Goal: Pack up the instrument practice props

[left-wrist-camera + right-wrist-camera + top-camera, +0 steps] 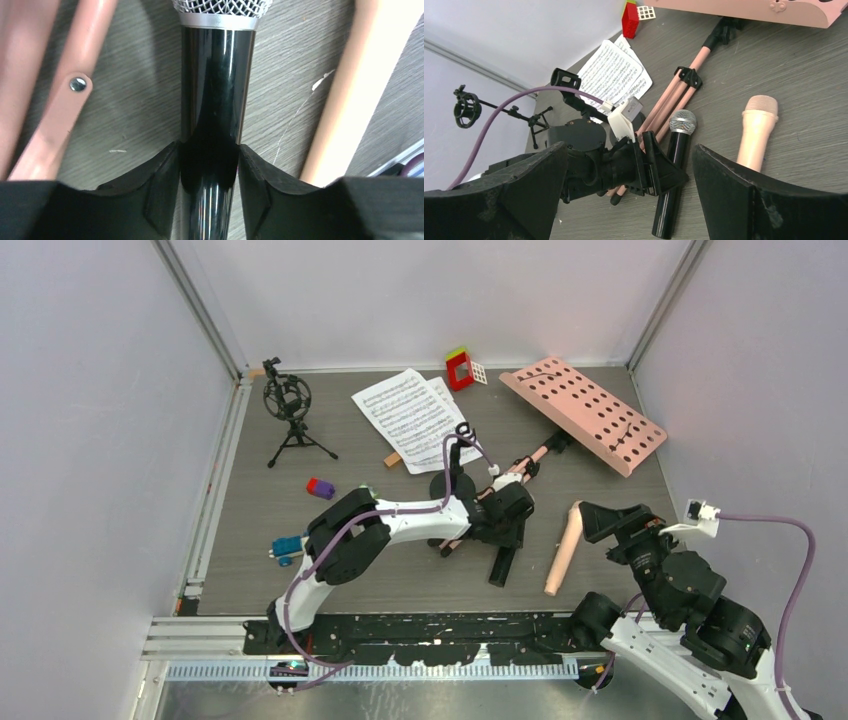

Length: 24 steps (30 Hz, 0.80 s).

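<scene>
My left gripper [503,530] is opening around a black microphone [499,567] lying on the table; in the left wrist view both fingers [162,172] flank its glossy body [215,90] below the mesh head. The beige-pink microphone [562,547] lies just to its right. The pink music stand lies flat, its perforated desk [585,415] at the back right and its legs [515,475] under my left wrist. White sheet music [410,415] lies at the back. A black round-base stand [445,485] with a clip stands by the pages. My right gripper [600,522] is open and empty, above the table right of the beige-pink microphone [756,130].
A black tripod stand with a shock mount [288,410] stands at the back left. Small toy blocks are scattered about: red-yellow [459,368] at the back, purple-red [320,487] and blue [287,547] on the left. White walls close in the table on three sides.
</scene>
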{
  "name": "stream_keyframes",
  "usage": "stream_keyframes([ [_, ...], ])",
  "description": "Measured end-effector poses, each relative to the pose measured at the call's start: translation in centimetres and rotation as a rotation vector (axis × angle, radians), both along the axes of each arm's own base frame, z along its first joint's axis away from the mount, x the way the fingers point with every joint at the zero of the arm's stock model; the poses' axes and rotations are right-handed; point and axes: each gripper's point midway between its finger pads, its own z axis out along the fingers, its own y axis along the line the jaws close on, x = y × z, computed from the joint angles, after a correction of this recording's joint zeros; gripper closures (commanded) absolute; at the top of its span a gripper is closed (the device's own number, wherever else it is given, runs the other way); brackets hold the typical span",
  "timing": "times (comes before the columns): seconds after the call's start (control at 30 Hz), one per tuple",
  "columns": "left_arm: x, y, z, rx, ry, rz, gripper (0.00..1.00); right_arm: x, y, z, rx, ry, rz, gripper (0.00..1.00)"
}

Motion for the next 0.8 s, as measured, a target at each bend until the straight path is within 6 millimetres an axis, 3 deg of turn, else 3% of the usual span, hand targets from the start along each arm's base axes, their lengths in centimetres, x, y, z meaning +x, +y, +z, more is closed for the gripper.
stream_keyframes([
  [0.2, 0.5, -0.1, 0.4, -0.004, -0.006, 0.003, 0.24, 0.0, -1.9, -0.8, -0.027, 0.061, -0.105, 0.04],
  [0.43, 0.5, -0.5, 0.7, -0.014, -0.017, -0.028, 0.17, 1.3, -2.1, -2.6, -0.177, 0.203, -0.211, 0.04],
  [0.63, 0.0, 0.4, 1.0, -0.005, -0.038, -0.066, 0.11, 1.4, -2.1, -3.3, -0.178, 0.208, -0.219, 0.04],
  [0.8, -0.3, 0.9, 3.5, -0.016, -0.102, -0.105, 0.04, 1.3, -2.2, -3.3, -0.146, 0.174, -0.213, 0.03],
])
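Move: The black microphone lies on the table between the left hand's fingers, its middle roughly 1 cm below them. The pink microphone is about 10 cm to the right and 1 cm back; the folded tripod's middle is some 10 cm ahead and 4 cm left. From the right hand, the pink microphone is about 4 cm ahead, 1 cm left and 26 cm below. Left hand opens, releasing the black microphone, and rises about 3.5 cm; right hand sinks 3 cm, drifting right. ##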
